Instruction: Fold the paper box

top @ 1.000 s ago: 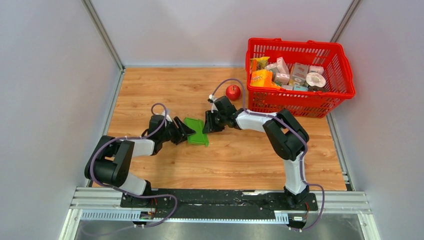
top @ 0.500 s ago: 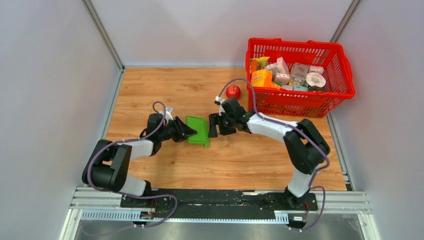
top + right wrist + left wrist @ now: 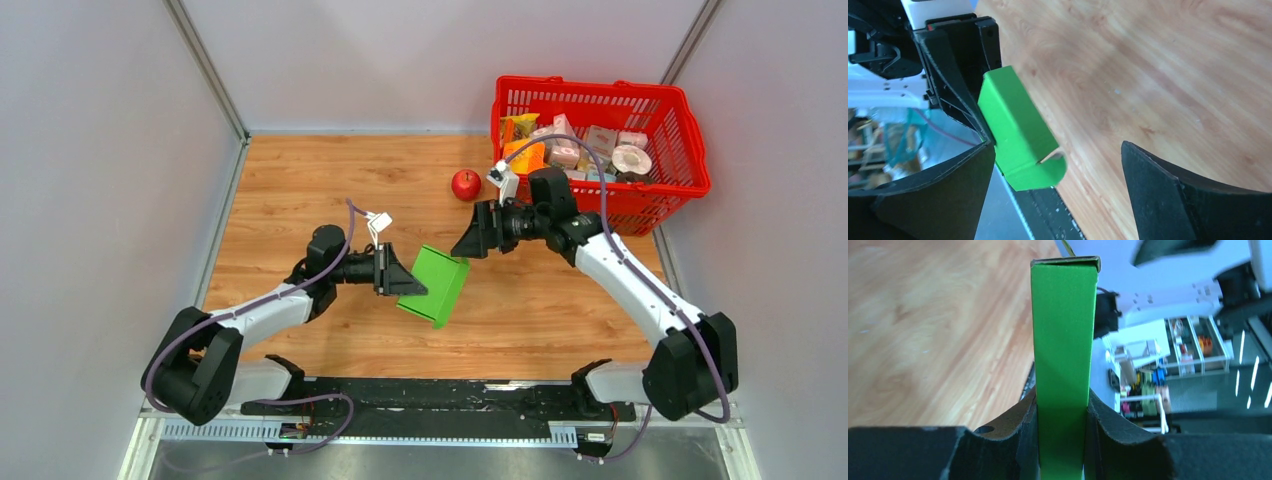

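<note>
The bright green paper box (image 3: 437,284) is held above the wooden table, tilted, near the middle. My left gripper (image 3: 402,276) is shut on its left end; in the left wrist view both jaws press the green box (image 3: 1063,355) between them. My right gripper (image 3: 470,240) is open and empty, up and to the right of the box, apart from it. In the right wrist view the box (image 3: 1018,125) hangs ahead of the open jaws, with a rounded flap at its near end.
A red apple (image 3: 465,184) lies on the table beyond the grippers. A red basket (image 3: 690,150) with several small printed packages stands at the back right. The black base rail (image 3: 440,395) runs along the near edge.
My left gripper lifted the green box off the table and carried it right and nearer. My right gripper let go, drew back right and up, and now stands open.
</note>
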Tool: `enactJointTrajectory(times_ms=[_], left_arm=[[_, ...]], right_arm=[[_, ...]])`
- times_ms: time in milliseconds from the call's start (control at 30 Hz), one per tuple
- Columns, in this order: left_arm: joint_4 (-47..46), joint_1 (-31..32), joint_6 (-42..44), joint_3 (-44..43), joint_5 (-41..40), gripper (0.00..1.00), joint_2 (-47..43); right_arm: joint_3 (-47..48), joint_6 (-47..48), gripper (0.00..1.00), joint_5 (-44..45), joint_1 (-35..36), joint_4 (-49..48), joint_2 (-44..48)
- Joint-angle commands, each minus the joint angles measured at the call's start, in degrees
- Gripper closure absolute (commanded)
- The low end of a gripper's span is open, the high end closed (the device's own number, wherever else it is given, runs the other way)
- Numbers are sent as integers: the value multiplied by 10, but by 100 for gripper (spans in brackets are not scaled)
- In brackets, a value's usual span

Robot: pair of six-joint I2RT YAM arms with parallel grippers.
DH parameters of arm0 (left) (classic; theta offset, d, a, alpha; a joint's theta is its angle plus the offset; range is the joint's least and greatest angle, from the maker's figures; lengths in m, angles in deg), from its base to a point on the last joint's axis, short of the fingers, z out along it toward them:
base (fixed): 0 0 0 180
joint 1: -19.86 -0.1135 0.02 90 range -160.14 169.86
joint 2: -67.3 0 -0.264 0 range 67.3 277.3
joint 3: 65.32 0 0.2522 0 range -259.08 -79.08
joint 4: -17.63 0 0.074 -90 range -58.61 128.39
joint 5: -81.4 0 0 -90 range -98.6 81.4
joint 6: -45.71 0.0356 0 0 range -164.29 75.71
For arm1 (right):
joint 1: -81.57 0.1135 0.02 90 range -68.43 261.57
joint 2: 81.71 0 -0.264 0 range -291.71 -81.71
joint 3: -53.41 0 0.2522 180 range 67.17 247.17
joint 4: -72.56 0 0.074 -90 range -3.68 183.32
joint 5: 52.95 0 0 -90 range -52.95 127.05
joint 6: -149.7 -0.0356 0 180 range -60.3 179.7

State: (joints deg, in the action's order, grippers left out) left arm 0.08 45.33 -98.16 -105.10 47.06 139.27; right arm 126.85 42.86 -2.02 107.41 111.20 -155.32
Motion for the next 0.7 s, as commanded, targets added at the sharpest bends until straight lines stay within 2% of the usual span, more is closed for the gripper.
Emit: enactJointTrajectory(times_ms=[0, 100, 200, 300, 333, 400, 500, 533, 600, 633, 667], left_arm=[[-32, 28, 32, -33, 40, 77, -18], [-32, 31, 29, -38, 52, 77, -26], [-31, 42, 29, -40, 56, 77, -29], [-31, 55, 29, -42, 61, 77, -21], [-31, 62, 30, -42, 61, 77, -19], [-31, 66, 31, -45, 62, 77, -13], [-31, 70, 31, -47, 65, 76, -9], [-31, 70, 31, -47, 64, 76, -9], [-17, 70, 33, -47, 60, 69, -11], [-3, 70, 51, -48, 49, 59, -16], [21, 70, 68, -52, 39, 55, -22]], right_arm=[[36, 31, 0, -172, -17, 77, -50], [21, 24, 2, -185, 10, 66, -44], [-9, -17, 14, -232, 13, 8, -38], [-32, -63, 20, -250, 13, -43, -34], [-39, -71, 26, -258, 14, -56, -35], [-47, -79, 33, -262, 14, -67, -35], [-64, -89, 50, -268, 14, -90, -33], [-70, -101, 59, -268, 15, -98, -30], [-79, -113, 66, -264, 15, -121, -27], [-92, -131, 74, -261, 15, -131, -24], [-98, -141, 77, -253, 14, -140, -21]])
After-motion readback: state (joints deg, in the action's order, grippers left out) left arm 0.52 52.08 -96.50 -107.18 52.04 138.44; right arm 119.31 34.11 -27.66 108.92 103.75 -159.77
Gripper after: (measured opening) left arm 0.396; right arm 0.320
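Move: The green paper box is pinched in the left gripper, its middle about 4 cm right of that hand, 1 cm back and 1 cm below. From the open right gripper, the box's middle lies some 7 cm to the left, 7 cm back and 3 cm lower. The apple is about 24 cm ahead of the right hand, 1 cm to its right and 17 cm below. The red basket is about 27 cm ahead, 32 cm right and 10 cm below. Bring the right gripper back about 7 cm and a little left to the box's free right-hand edge. Roll the wrist and swing its fingers to point more squarely left and more level, some 30 degrees in all, then close them and pinch that edge. Meanwhile keep the left pinch, drawing the box back about 4 cm and slightly right and up, with a small clockwise turn. ##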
